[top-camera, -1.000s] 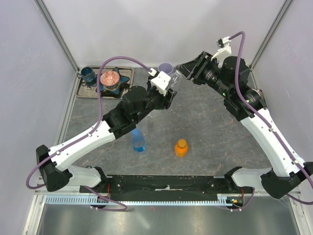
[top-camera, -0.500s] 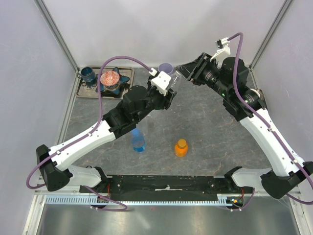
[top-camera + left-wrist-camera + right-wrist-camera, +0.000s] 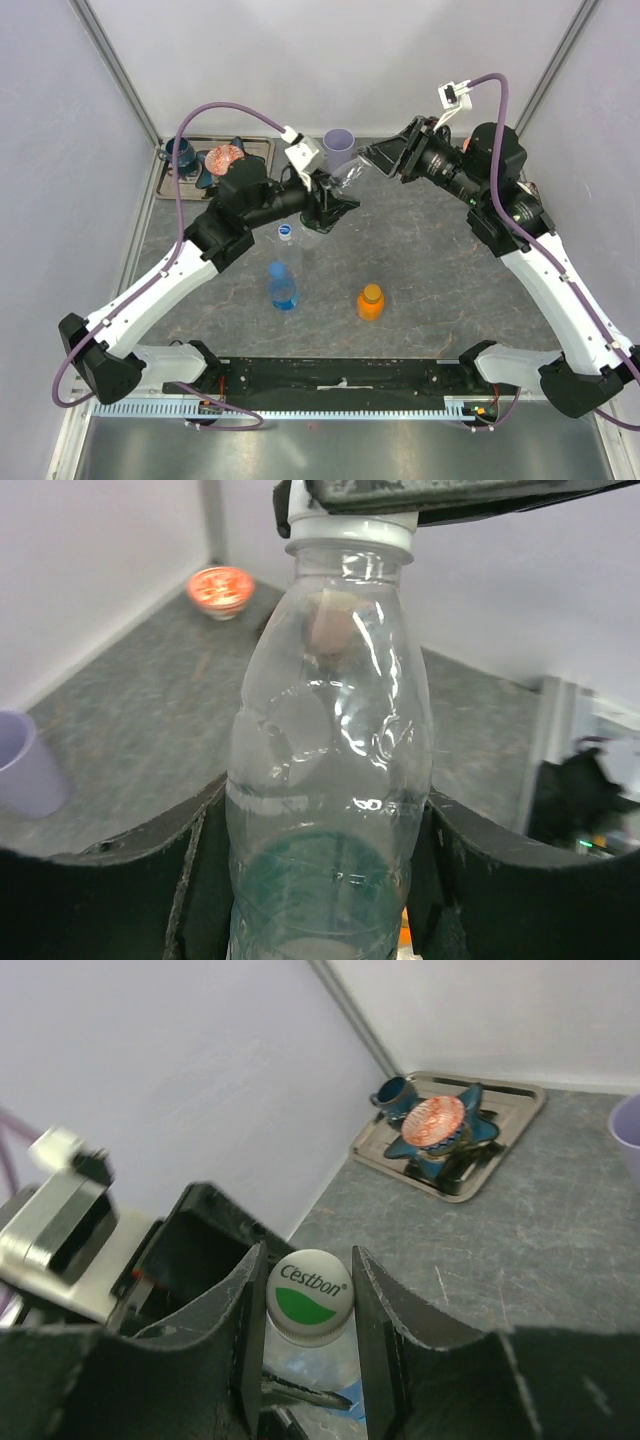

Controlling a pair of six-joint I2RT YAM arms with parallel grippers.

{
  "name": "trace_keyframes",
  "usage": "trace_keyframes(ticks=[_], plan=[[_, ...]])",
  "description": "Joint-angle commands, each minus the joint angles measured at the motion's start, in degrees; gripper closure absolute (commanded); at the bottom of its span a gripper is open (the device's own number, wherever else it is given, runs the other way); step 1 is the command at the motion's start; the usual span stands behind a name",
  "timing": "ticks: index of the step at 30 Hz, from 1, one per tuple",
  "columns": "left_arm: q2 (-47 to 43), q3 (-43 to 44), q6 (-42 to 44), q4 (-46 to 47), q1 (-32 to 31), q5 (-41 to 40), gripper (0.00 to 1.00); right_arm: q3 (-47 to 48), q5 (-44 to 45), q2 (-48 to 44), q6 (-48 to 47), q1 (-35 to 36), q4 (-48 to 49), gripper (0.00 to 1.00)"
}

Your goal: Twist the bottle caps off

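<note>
My left gripper (image 3: 325, 208) (image 3: 320, 880) is shut on the body of a clear bottle with a green label (image 3: 345, 182) (image 3: 330, 760) and holds it tilted above the table. Its white cap with green (image 3: 309, 1295) (image 3: 350, 530) sits between the fingers of my right gripper (image 3: 366, 160) (image 3: 309, 1300), which is shut on it. On the table stand a clear bottle with a white cap (image 3: 287, 234), a blue bottle (image 3: 283, 287) and a short orange bottle (image 3: 371, 300), all capped.
A lilac cup (image 3: 338, 143) (image 3: 25, 765) stands at the back, just behind both grippers. A metal tray (image 3: 256, 146) (image 3: 520, 1100) with a blue cup and an orange-patterned bowl (image 3: 226, 160) lies at the back left. White walls close in the table.
My left arm turned its gripper with the bottle, uncovering the clear white-capped bottle. My right gripper closed on the green and white cap.
</note>
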Motion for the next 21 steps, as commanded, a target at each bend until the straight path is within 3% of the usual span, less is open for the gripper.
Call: trace_keyframes(ticks=[1,11,15,19,21], plan=[[-3.9,0.3,-15.2,13.0,6.8,29.3,0.65,-0.3,-8.4,-0.9,-4.0,-0.2,0.8,1.00],[3.0,-1.2,-44.4,39.7,15.1,55.2,0.61,-1.8,-21.4,-2.6,-7.2,-0.4,5.6,1.00],[7.5,0.1,-57.3,53.4,15.5,61.0,0.60,-3.7,-29.9,-3.0,-8.0,-0.4,12.4,1.00],[12.2,0.7,-70.9,72.4,15.5,63.0,0.60,-5.3,-37.8,-2.7,-7.6,-0.2,17.6,1.00],[14.9,1.6,-77.7,77.6,15.5,63.0,0.60,-6.4,-40.4,-2.7,-6.8,0.0,23.7,1.00]])
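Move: The left hand holds the green-labelled bottle; its cap, between the right fingers at 0 cm from that hand, sits about 3 cm ahead of the left hand, 8 cm right and 8 cm above. Some 30 cm below the left hand are the clear bottle, 9 cm left and 4 cm back, and the orange bottle, 9 cm right and 12 cm back. The purple cup stands 24 cm ahead, 2 cm right, equally low. Still gripping bottle and cap, both hands draw back about 7 cm, rising, left turning clockwise, right counter-clockwise. ##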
